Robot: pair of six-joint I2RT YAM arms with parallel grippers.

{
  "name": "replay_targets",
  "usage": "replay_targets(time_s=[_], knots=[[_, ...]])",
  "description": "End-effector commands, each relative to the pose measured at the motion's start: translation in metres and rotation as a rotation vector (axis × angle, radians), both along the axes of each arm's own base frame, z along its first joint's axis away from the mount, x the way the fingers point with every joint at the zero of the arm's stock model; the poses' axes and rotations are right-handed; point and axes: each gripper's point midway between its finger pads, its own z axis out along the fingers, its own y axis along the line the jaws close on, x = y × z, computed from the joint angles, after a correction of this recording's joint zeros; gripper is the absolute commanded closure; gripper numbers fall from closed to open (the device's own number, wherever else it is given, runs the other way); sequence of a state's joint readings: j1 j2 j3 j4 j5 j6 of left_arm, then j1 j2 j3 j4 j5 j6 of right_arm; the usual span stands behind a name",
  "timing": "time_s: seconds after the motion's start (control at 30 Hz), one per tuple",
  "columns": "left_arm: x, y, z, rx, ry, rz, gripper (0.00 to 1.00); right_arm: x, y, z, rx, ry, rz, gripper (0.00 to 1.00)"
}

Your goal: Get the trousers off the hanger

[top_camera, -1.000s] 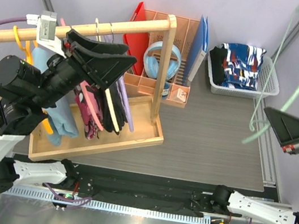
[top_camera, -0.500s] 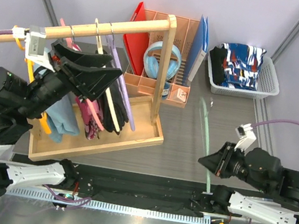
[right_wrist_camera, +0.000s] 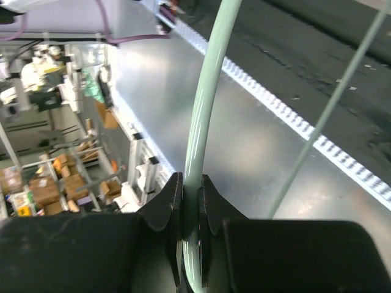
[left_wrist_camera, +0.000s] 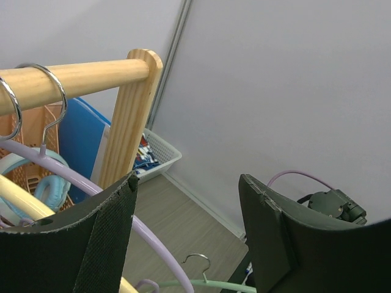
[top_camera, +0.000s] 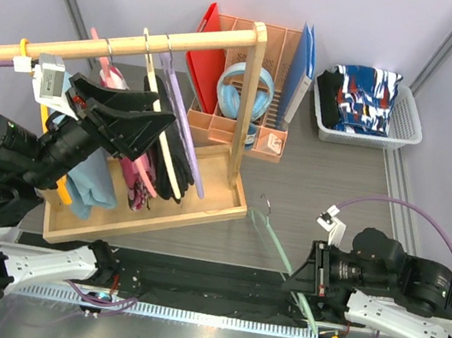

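Two folded trousers lie in the white basket at the back right: a plain black pair and a dark blue printed pair. My right gripper hangs low by the table's near edge, shut on the bar of a bare light-green hanger; the right wrist view shows both jaws pressed on that hanger, gripper. My left gripper stands open beside the wooden rail, with nothing between its fingers. The left wrist view looks past the gripper at the green hanger.
The rail carries purple, cream and yellow hangers, dark garments, a pink floral garment and a light-blue cloth, over a wooden tray. An orange organiser with blue headphones stands behind.
My right arm has swung down and inward to the near edge, carrying the green hanger with it. My left gripper has drifted left and lower beside the rail, still open.
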State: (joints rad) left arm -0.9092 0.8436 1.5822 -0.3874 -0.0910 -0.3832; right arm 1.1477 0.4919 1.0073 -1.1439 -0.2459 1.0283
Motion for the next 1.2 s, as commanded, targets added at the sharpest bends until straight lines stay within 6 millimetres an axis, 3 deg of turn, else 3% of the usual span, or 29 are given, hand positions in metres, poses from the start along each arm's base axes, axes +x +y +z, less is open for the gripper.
replay_targets(time_s=[0.0,0.17,0.37,0.57,0.9,1.03,1.17], knots=[[0.000,0.008,0.003,-0.009,-0.018,0.027,0.32,-0.011,0.021,0.047,0.234,-0.023,0.093,0.99],[0.001,0.005,0.002,0.005,-0.008,0.024,0.32,-0.006,0.024,0.063,0.269,-0.070,0.088,0.99],[0.002,0.004,0.001,0.007,-0.008,0.021,0.32,-0.004,0.029,0.096,0.325,-0.112,0.099,0.99],[0.001,0.005,0.001,0.000,-0.006,0.025,0.32,0.007,0.045,0.109,0.359,-0.164,0.096,0.99],[0.000,0.006,0.001,-0.003,-0.003,0.019,0.32,0.049,0.081,0.145,0.377,-0.387,0.038,0.99],[-0.003,0.009,0.000,-0.006,0.003,0.018,0.31,0.066,0.091,0.164,0.387,-0.485,0.002,0.99],[-0.006,0.014,0.000,-0.012,0.005,0.021,0.31,0.080,0.097,0.197,0.418,-0.593,-0.023,0.99]])
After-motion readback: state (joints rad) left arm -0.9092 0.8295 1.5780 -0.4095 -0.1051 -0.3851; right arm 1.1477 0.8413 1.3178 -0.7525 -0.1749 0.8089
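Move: The right hand already grips the empty green hanger. The open left gripper waits roughly 29 cm to its left, 15 cm ahead and 31 cm higher. The free end of the rack's rod is about 17 cm left, 32 cm ahead and 31 cm up; the purple hanger's middle is some 30 cm left, 17 cm ahead and 23 cm up. From the left hand, the green hanger lies about 27 cm right, 13 cm back and 30 cm below. The right hand lifts the still-pinched hanger about 12 cm and 9 cm left, then also forward, towards the rack. ##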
